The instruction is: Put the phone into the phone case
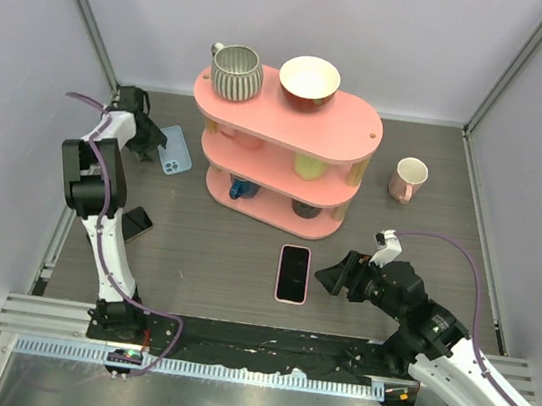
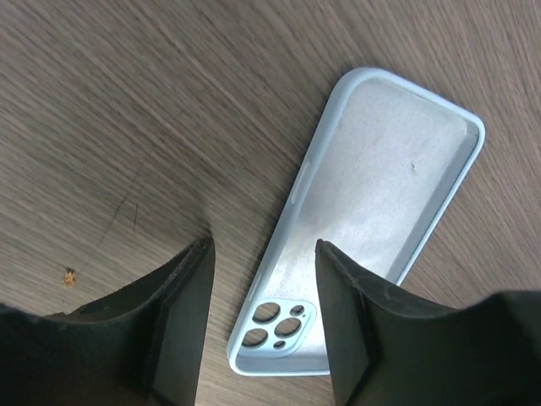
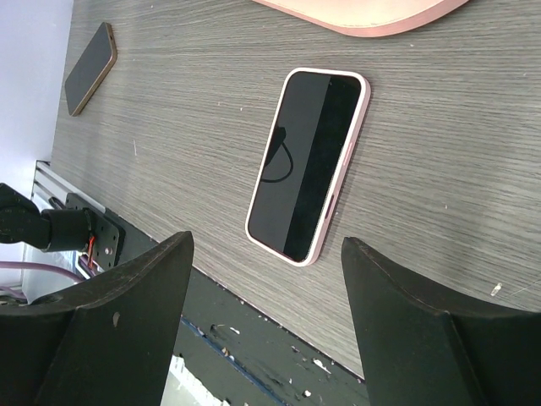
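The empty light blue phone case [image 1: 174, 149] [image 2: 380, 186] lies inner side up at the back left of the table. My left gripper [image 1: 144, 140] [image 2: 264, 245] hangs low over its camera-cutout end, open; the case's long left rim runs between the fingers and the right finger [image 2: 355, 321] covers the corner. A phone with a pink rim [image 1: 292, 273] [image 3: 308, 161] lies screen up in the middle near the front edge. My right gripper [image 1: 337, 273] [image 3: 266, 244] stands open just to its right, holding nothing. A second, dark phone [image 1: 137, 223] [image 3: 90, 56] lies beside the left arm.
A pink three-tier shelf [image 1: 288, 115] stands at the back centre, with a grey ribbed mug [image 1: 237, 72] and a bowl [image 1: 309, 80] on top and small items on its lower tiers. A pink and white mug [image 1: 409, 178] stands to its right. Walls close in on both sides.
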`<state>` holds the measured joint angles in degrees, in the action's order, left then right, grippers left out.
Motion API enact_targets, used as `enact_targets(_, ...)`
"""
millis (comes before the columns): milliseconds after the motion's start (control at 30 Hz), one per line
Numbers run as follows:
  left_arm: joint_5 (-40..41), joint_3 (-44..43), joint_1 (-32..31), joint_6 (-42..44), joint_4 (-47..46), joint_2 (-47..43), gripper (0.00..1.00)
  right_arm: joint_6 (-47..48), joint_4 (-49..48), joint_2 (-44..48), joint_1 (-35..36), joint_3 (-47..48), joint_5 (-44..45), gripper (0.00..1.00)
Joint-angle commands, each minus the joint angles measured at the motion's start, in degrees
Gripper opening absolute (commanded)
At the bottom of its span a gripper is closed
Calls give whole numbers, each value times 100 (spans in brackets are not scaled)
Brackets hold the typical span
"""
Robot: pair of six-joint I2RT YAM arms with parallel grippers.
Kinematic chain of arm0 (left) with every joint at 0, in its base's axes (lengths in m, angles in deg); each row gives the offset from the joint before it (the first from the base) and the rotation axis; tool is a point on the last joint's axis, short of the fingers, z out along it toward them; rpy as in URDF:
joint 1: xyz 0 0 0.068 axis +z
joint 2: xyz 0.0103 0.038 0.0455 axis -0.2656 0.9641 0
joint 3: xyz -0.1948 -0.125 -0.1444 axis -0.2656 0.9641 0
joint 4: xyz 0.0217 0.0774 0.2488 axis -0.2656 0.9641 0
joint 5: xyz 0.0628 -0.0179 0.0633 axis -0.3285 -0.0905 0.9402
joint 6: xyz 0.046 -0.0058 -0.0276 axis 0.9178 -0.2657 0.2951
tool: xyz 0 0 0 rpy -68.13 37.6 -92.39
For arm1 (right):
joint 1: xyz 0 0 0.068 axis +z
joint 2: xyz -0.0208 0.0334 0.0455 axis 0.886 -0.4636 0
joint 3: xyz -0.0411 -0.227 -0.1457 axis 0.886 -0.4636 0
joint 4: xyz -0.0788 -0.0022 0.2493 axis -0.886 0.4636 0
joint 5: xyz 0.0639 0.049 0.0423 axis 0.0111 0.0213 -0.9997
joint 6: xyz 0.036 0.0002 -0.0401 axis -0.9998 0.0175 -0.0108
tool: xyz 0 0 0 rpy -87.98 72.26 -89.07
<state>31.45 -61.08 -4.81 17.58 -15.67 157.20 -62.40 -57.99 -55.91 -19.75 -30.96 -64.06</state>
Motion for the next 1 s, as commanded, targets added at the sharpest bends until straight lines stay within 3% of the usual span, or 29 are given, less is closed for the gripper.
enact_targets(0,-66,-268,13,248,414,260,52,46,-148,9,-9,-25,42,77)
enact_targets(167,698,-497,-180,635,793,216,45,37,-122,27,-18,-17,42,77)
enact_targets(400,417,-743,-224,696,1092,436,44,29,-113,26,-9,1,42,77)
enact_targets(500,409,-700,-233,706,1162,436,36,20,-86,44,-9,1,51,77)
enact_targets(533,356,-656,-233,697,1154,419,24,20,-78,53,-9,-8,43,77)
enact_targets(600,268,-612,-233,697,1206,314,15,2,-86,70,-9,-8,42,77)
enact_targets(733,346,-235,-233,688,1303,-125,1,2,-69,114,-9,27,42,77)
enact_targets(967,470,1101,-224,-109,1110,-1531,0,-7,-78,132,-9,54,42,77)
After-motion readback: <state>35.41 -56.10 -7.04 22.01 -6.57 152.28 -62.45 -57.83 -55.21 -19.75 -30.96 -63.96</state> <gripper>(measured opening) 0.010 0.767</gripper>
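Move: Just beyond the left fingertips and to their right lies the middle of the light-blue phone case, about 2 cm ahead, 4 cm right and 1 cm down; the open fingers straddle its left long rim. The dark phone lies some 24 cm back from this hand and 5 cm left; the pink shelf's middle is roughly 36 cm right, 6 cm back and 13 cm higher. From the right hand, the phone case is about 35 cm ahead, 46 cm left and 11 cm down. Pinching the phone case by its left long rim, the left hand first eases back about 1 cm and sinks about half a centimetre as its fingers tip some 5 degrees steeper and close fully. With the rim held near mid-length, the hand then speeds up back towards the base, drawing the case along for about 5 cm and drifting slightly right. ##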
